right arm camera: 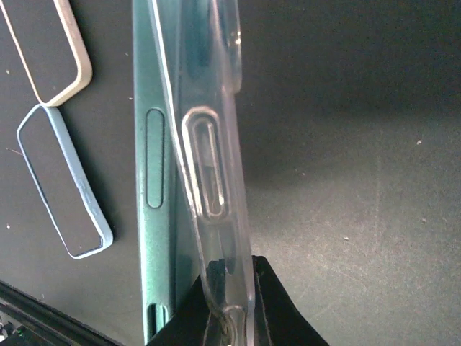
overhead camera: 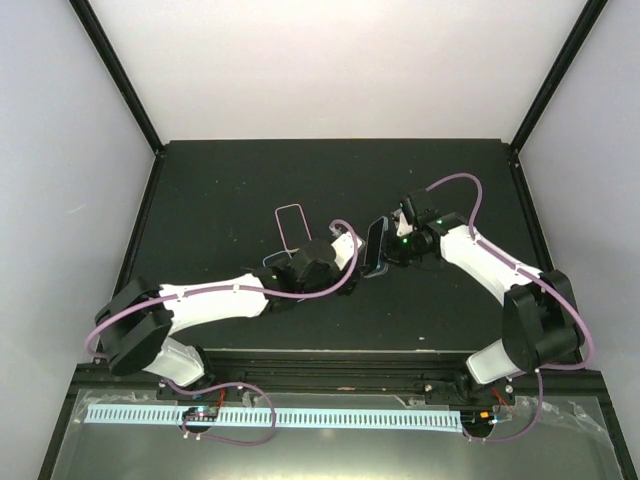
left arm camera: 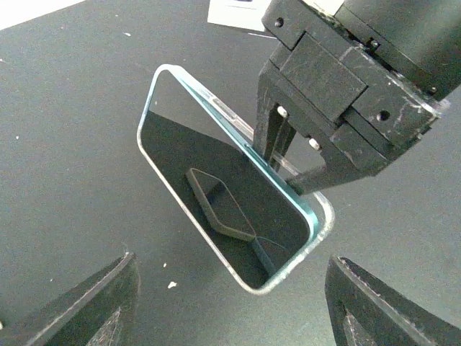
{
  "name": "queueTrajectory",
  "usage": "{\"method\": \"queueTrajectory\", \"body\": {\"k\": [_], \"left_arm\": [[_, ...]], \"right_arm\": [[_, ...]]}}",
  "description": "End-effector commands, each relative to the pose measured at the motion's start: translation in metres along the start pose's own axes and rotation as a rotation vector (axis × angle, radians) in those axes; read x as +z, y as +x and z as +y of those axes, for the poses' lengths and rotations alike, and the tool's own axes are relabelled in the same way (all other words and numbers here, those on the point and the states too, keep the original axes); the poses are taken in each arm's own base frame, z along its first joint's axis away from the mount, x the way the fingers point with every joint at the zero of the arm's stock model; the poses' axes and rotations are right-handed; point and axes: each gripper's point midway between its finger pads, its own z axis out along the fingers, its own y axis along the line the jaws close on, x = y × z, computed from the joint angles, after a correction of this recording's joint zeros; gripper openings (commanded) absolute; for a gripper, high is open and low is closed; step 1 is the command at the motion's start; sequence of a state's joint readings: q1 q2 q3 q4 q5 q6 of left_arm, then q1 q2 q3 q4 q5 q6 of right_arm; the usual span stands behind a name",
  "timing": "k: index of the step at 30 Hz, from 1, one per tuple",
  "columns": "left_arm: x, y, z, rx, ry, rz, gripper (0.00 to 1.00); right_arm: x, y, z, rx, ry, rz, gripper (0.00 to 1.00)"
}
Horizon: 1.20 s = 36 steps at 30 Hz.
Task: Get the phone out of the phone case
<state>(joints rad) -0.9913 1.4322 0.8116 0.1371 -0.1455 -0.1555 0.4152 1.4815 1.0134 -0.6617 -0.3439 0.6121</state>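
The phone (left arm camera: 216, 180), with a dark screen and teal edge, sits in a clear case (left arm camera: 325, 216) and is held upright above the black table (overhead camera: 220, 190). My right gripper (right arm camera: 229, 306) is shut on the case's clear edge (right arm camera: 209, 166). In that view the teal phone edge (right arm camera: 153, 238) stands apart from the case wall. My left gripper (left arm camera: 230, 263) is open, its fingers (left arm camera: 108, 295) wide on either side below the phone's lower end, not touching it. From above, the phone (overhead camera: 375, 245) stands between the left gripper (overhead camera: 350, 252) and the right gripper (overhead camera: 392, 243).
Two more phones lie dark screen up on the table left of the phone: a white one (right arm camera: 81, 68) and a blue one (right arm camera: 92, 209). The white one shows from above (overhead camera: 290, 206). A black rail (overhead camera: 330, 360) runs along the table's near edge.
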Motion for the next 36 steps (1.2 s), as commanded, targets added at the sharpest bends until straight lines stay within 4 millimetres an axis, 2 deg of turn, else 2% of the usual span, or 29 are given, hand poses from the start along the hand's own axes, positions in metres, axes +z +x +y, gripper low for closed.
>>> {"method": "queueTrajectory", "body": {"k": [1,9,15,21,25,31,36], "left_arm": [[0.013,-0.031,-0.012,0.055,0.023,-0.089,0.71],[0.029,-0.022,-0.030,0.112,0.103,-0.084,0.68],[0.041,-0.016,-0.027,0.160,0.062,-0.057,0.66],[0.050,-0.006,-0.012,0.225,-0.057,-0.013,0.58],[0.048,0.000,0.001,0.289,-0.171,0.001,0.46],[0.041,0.009,0.017,0.349,-0.282,0.022,0.45],[0.034,0.015,0.040,0.324,-0.418,0.042,0.38]], "right_arm": [[-0.005,-0.004,0.012,0.042,-0.049,0.015,0.01],[-0.003,-0.002,0.021,0.060,-0.116,0.048,0.01],[-0.004,0.001,0.024,0.067,-0.147,0.057,0.01],[-0.003,0.007,0.029,0.067,-0.191,0.083,0.01],[-0.003,0.009,0.030,0.063,-0.202,0.091,0.01],[-0.003,0.009,0.032,0.062,-0.218,0.098,0.01],[-0.005,0.010,0.032,0.063,-0.227,0.095,0.01]]}}
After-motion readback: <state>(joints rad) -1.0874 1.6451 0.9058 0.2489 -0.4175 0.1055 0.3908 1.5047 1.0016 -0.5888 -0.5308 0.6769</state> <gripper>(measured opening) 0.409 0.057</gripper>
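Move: The phone's middle lies about 6 cm ahead of the open left hand, 4 cm to its right and 8 cm below, the teal long edge standing out of the clear case and facing that hand. From the left hand the pink-edged phone on the table is roughly 13 cm ahead and 16 cm left, the blue-edged one level and 18 cm left, both some 16 cm below. From the right hand, already pinching the clear case's side wall, the phone's middle is about 2 cm ahead, 3 cm left and 2 cm below. The left hand slides about 4 cm to its right and a couple of centimetres down towards the near corner of the phone's teal edge, then eases about 1 cm forward and back left by as much, while the wrist turns some 20 degrees, fingertips lifting, and the fingers narrow from wide open to a bit under half, one on each side of that corner without clearly clamping it. The right hand keeps its pinch on the clear case's side wall and, after a small dip, brings case and phone about 2 cm left towards the left fingers, tilting some 10 degrees. ##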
